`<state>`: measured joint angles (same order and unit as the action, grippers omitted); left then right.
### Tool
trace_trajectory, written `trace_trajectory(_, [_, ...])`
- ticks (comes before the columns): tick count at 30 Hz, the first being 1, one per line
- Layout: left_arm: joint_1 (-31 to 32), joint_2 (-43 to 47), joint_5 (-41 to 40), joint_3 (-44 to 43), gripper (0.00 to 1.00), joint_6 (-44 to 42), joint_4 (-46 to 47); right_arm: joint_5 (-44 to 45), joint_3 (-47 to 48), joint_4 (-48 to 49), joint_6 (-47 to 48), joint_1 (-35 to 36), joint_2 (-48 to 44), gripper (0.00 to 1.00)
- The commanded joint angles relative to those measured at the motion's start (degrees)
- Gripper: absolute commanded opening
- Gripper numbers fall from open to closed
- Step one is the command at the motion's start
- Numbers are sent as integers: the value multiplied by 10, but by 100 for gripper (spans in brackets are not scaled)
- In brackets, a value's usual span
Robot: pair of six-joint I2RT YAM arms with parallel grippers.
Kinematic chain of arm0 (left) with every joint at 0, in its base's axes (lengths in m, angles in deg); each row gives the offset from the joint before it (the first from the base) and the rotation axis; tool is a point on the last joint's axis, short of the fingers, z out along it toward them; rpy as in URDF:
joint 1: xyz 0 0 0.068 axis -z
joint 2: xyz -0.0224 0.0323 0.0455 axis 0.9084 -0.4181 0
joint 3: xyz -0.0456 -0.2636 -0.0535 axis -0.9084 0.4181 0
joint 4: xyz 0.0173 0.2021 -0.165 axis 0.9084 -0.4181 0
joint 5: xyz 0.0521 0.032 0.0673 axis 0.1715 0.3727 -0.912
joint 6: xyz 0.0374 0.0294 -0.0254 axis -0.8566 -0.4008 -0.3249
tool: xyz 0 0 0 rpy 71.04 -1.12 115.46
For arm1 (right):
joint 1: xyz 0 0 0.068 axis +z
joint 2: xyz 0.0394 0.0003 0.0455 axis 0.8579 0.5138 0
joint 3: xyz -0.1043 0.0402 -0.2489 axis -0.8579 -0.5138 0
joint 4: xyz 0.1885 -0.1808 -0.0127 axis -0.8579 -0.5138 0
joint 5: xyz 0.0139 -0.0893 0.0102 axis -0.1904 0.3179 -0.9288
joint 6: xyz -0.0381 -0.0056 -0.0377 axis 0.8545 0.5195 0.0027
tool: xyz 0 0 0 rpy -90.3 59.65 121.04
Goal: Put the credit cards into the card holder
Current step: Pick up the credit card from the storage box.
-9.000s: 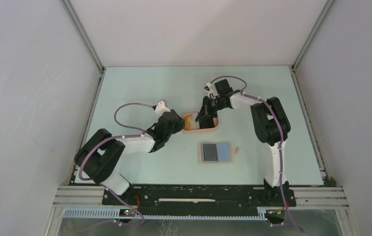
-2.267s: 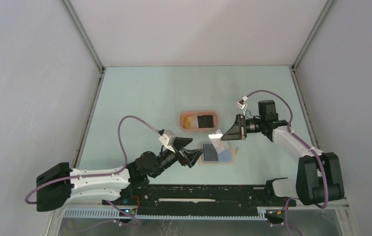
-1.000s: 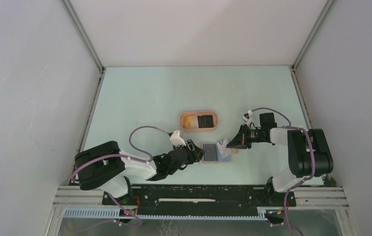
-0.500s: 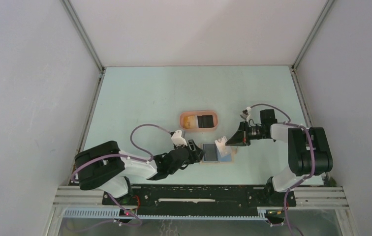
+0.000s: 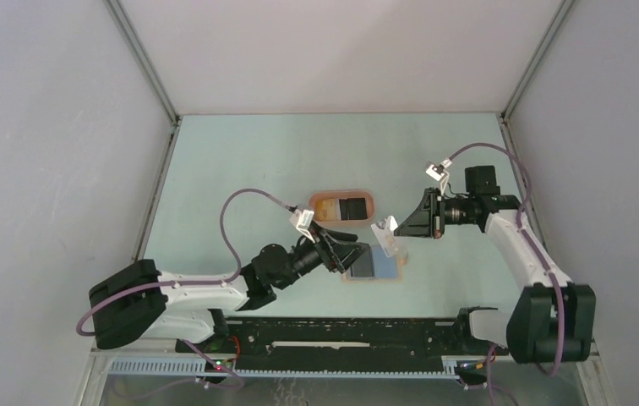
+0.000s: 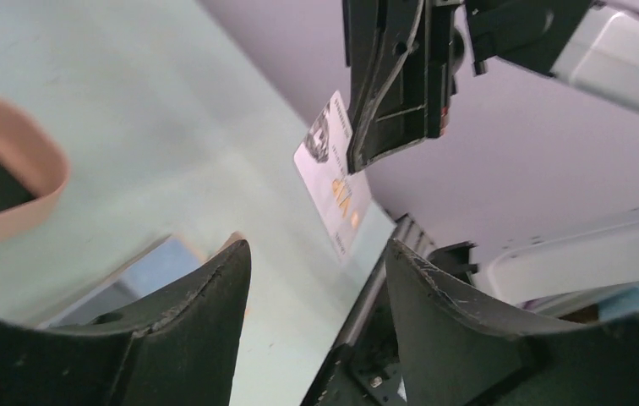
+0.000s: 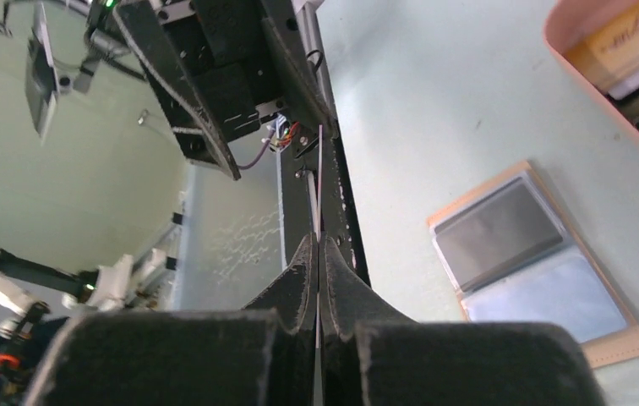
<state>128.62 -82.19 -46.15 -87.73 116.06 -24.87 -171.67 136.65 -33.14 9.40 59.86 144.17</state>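
The beige-tan card holder (image 5: 381, 266) lies open on the table, with a dark and a pale blue pocket inside; it also shows in the right wrist view (image 7: 536, 262). My right gripper (image 5: 402, 228) is shut on a pale card (image 5: 384, 234) and holds it in the air above the holder's right part. In the right wrist view that card (image 7: 319, 186) is edge-on between the shut fingers (image 7: 299, 271). My left gripper (image 5: 355, 251) is open and empty, raised over the holder's left side. In the left wrist view the card (image 6: 333, 173) hangs ahead of it.
A salmon-pink oval tray (image 5: 343, 221) behind the holder has a yellow-orange card (image 5: 327, 208) and black cards (image 5: 352, 207). Its rim shows in the left wrist view (image 6: 20, 169) and the right wrist view (image 7: 612, 93). The black base rail (image 5: 341, 334) runs along the near edge.
My right gripper has lifted the pale card up and back from the holder. My left gripper has left the holder's left edge, risen over it and now stands open.
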Motion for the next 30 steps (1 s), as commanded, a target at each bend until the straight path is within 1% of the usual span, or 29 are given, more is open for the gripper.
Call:
trace_trajectory(1, [-3, 11, 63, 15, 65, -38, 97, -34, 14, -25, 35, -2, -78, 0])
trace_trajectory(4, [-3, -6, 89, 5, 65, -45, 127, -44, 7, 4, 7, -2, -114, 0])
trace_trajectory(8, [-3, -45, 118, -14, 64, -39, 187, -58, 7, 3, 8, -2, -136, 0])
trace_trajectory(12, [-3, -80, 134, -32, 60, -28, 224, -64, 7, 0, 12, -3, -135, 0])
trace_trajectory(17, [-3, -111, 148, -52, 52, -20, 236, -68, 7, -10, 21, -2, -127, 0])
trace_trajectory(26, [-3, -140, 156, -76, 42, -10, 249, -62, 7, -13, 29, 7, -120, 0])
trace_trajectory(30, [-3, -150, 153, -82, 34, -11, 247, -65, 7, -20, 38, 11, -119, 0])
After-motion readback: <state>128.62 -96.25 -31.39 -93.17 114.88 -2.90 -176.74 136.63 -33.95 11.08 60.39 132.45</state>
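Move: Ahead and to the right of the open left hand, the credit card hangs in the right hand's shut fingers: about 7 cm to the left hand's right, 4 cm farther out, nearly level in height. The card holder lies below, 6 cm right, 5 cm ahead and some 18 cm down; the storage box is about 19 cm ahead, 2 cm left, 17 cm down. From the right hand, the card's middle is 2 cm left, 1 cm back and slightly below. Closing in on the card from its free side, the left hand goes about 5 cm right while rising 4 cm and drawing back a little, swings its fingers roughly 15 degrees clockwise and tilts them up, and narrows them without yet gripping. The right hand, still pinching the card, lifts it about 5 cm and draws it back 3–4 cm with a slight roll, then holds almost still. ##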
